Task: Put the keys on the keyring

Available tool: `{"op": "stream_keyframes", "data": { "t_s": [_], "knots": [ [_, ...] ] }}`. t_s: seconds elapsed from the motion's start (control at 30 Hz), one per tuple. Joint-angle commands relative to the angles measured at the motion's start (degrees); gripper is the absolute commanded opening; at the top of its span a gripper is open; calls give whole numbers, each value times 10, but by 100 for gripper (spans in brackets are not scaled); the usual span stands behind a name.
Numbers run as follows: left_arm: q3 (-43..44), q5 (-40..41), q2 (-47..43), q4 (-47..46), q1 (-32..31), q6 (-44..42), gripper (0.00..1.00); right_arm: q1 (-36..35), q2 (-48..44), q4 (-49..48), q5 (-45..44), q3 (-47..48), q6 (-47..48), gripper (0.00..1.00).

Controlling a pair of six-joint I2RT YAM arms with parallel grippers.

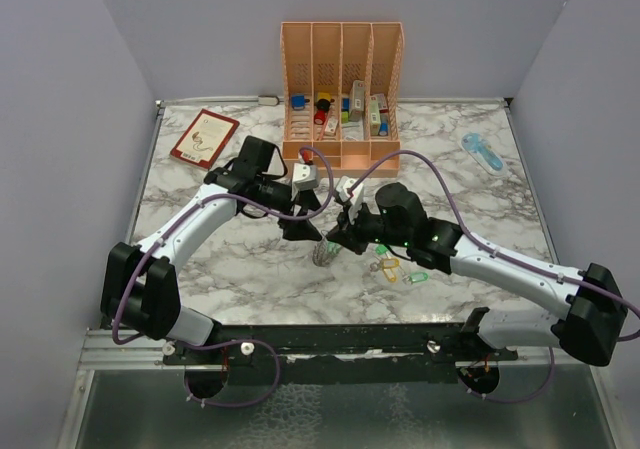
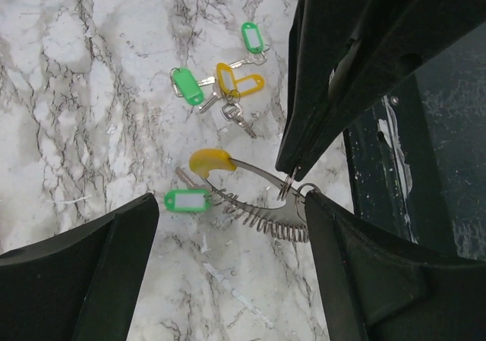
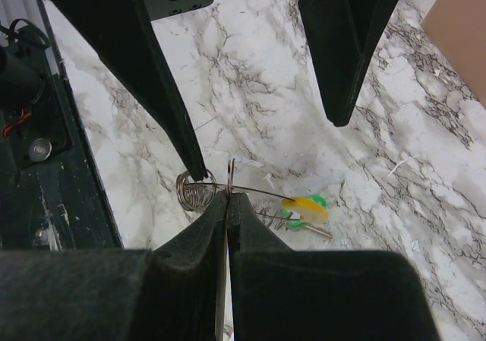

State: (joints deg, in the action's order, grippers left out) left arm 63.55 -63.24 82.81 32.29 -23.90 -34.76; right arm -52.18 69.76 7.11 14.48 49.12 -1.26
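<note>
The keyring [image 2: 262, 213] is a thin silver loop with a coiled stretch, held up above the table in my right gripper. A yellow-headed key [image 2: 211, 160] and a green-headed key [image 2: 187, 200] hang on it. Several more loose keys [image 2: 220, 83] lie beyond; from above they show as a cluster [image 1: 397, 266]. My right gripper [image 3: 228, 197] is shut, pinching a small ring at the keyring's wire [image 3: 258, 193]. My left gripper [image 2: 230, 201] hangs open just above the keyring, one finger on each side. From above, both grippers meet over the keyring [image 1: 322, 255].
An orange slotted organiser [image 1: 342, 89] with small blocks stands at the back. A red book [image 1: 204, 136] lies at the back left and a blue tool [image 1: 483, 152] at the back right. A black rail [image 1: 330, 337] runs along the near edge.
</note>
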Motion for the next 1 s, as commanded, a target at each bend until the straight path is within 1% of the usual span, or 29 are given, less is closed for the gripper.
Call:
{"op": "stream_keyframes", "data": {
  "t_s": [0.0,0.13,0.33,0.5,0.67,0.73,0.8,0.97],
  "knots": [
    [17,-40,2,30,-8,-34,80,-4,5,-32,11,0,-6,1],
    [17,-47,1,43,-8,-48,78,-4,2,-35,10,-2,-8,1],
    [17,-54,0,48,-9,-54,64,-4,0,-37,9,-3,-11,1],
    [17,-56,0,48,-9,-58,58,-4,3,-42,8,-3,-14,1],
    [15,-57,-1,48,-9,-61,45,-4,5,-46,7,-4,-18,1],
    [15,-60,-1,49,-10,-62,37,-4,5,-49,7,-4,-20,1],
    [15,-63,-1,53,-10,-66,31,-4,8,-50,7,-3,-20,1],
    [18,-67,-1,58,-10,-72,30,-4,15,-58,7,-3,-22,1]
  ]
}}
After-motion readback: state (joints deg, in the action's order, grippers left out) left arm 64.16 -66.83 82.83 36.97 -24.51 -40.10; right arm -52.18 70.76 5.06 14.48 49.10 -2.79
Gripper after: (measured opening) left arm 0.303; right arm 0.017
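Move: The keyring hangs from my right fingertips, its middle roughly 4 cm below that hand and 1 cm to its left. From my open left hand, that middle lies some 3 cm back, 1 cm right and 5 cm down. The green-tagged key by the ring's yellow end is about 4 cm to my left hand's right and 8 cm below, level fore and aft. The loose yellow tags lie about 16 cm right, 3 cm back and 14 cm down. I close my left fingers from wide open to about a third around the upright bit of keyring at my right fingertips, while easing that hand back towards it by about 1.5 cm and turning it some 5 degrees clockwise. My right hand keeps its pinch on the keyring and stays nearly in place. My left rear fingertip ends right beside the metal; the front one still stands clear. ##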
